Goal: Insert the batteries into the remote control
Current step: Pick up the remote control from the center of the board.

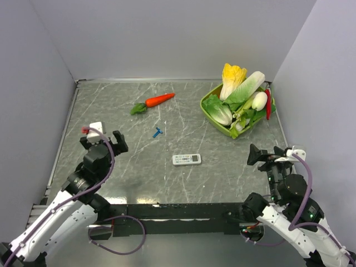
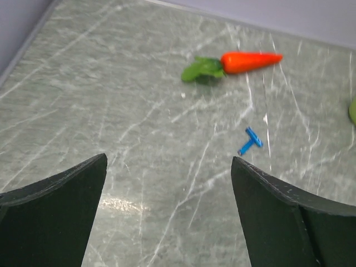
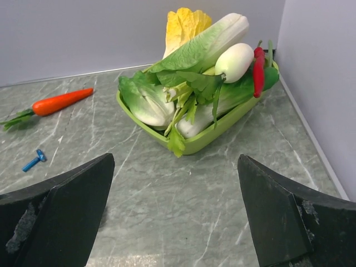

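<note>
The small white-grey remote control [image 1: 186, 159] lies flat near the middle of the table, button face up. Two tiny blue batteries [image 1: 158, 132] lie touching each other in a T shape, a little behind and left of it; they also show in the left wrist view [image 2: 251, 141] and in the right wrist view [image 3: 34, 161]. My left gripper [image 1: 103, 139] is open and empty over the left side of the table. My right gripper [image 1: 266, 156] is open and empty at the right, in front of the green tray. The remote is out of both wrist views.
An orange carrot [image 1: 159, 100] with green leaves lies at the back, behind the batteries. A green tray [image 1: 208, 113] full of vegetables stands at the back right, near the right wall. Grey walls close in the table on three sides.
</note>
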You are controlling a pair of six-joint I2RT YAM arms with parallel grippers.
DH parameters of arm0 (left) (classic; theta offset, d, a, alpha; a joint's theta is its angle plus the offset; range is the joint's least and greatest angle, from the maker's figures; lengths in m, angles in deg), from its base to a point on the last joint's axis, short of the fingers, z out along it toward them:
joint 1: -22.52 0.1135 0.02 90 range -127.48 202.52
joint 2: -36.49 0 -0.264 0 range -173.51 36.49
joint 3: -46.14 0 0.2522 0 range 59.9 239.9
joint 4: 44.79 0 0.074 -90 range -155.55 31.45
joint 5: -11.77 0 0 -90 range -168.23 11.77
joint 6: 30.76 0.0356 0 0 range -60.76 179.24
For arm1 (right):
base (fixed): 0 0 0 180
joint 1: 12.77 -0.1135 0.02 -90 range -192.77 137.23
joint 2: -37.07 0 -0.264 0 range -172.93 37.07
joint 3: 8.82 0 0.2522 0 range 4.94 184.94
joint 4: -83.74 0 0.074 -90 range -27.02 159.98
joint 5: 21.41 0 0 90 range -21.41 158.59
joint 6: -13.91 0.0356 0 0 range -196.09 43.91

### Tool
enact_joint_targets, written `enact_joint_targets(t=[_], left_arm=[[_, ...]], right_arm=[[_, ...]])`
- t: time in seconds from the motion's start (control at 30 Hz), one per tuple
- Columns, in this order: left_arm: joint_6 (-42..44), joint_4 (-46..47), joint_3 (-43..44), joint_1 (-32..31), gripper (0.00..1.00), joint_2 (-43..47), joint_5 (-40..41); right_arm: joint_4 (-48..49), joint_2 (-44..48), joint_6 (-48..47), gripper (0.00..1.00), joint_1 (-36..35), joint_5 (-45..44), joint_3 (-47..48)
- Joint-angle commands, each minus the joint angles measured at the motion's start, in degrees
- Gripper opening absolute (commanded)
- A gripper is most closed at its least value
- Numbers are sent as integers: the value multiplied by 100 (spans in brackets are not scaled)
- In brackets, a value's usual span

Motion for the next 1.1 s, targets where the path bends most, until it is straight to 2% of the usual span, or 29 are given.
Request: enact_joint_targets(t=[0.0, 0.23, 0.43, 0.53, 0.67, 0.8, 1.07], left_arm=[[183, 195, 437, -17, 97, -516, -762], [701, -332, 1438, -26, 97, -1834, -1545], [1026, -368, 1826, -78, 97, -2853, -2231], [1281, -456, 2080, -341, 97, -3390, -2311], [1729, -517, 2379, -990, 97, -4144, -2372], [2421, -667, 2731, -1528, 97, -4866, -2443], [2863, -1088, 3987, -2240, 97, -6808, -2838]], right_arm=[[-333, -130, -18, 100, 1, -111, 464], [-132, -17, 43, 100, 1, 90, 228], [-79, -78, 79, 100, 1, 293, 69], [-97, -183, 79, 100, 1, 328, 95], [-27, -227, 35, 100, -8, 433, 78], [17, -271, -44, 100, -8, 495, 60], [-53, -394, -44, 100, 1, 539, 78]])
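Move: The remote control lies about 30 cm to the right of my left hand, 2 cm farther out and some 21 cm below it. The small blue cross sits 18 cm right and 13 cm ahead of that hand. From the remote, the carrot is some 26 cm farther out and 13 cm left, and the vegetable basket 24 cm farther out and 22 cm right. From my right hand the remote is 24 cm left, 9 cm ahead. My left hand sweeps about 24 cm right towards the remote control, first easing some 5 cm forward at nearly the same height, then drawing back a little as it sinks about 11 cm. Meanwhile I tip the level fingers to point steeply down and swing them some 40 degrees clockwise, keeping them wide open and touching nothing. ##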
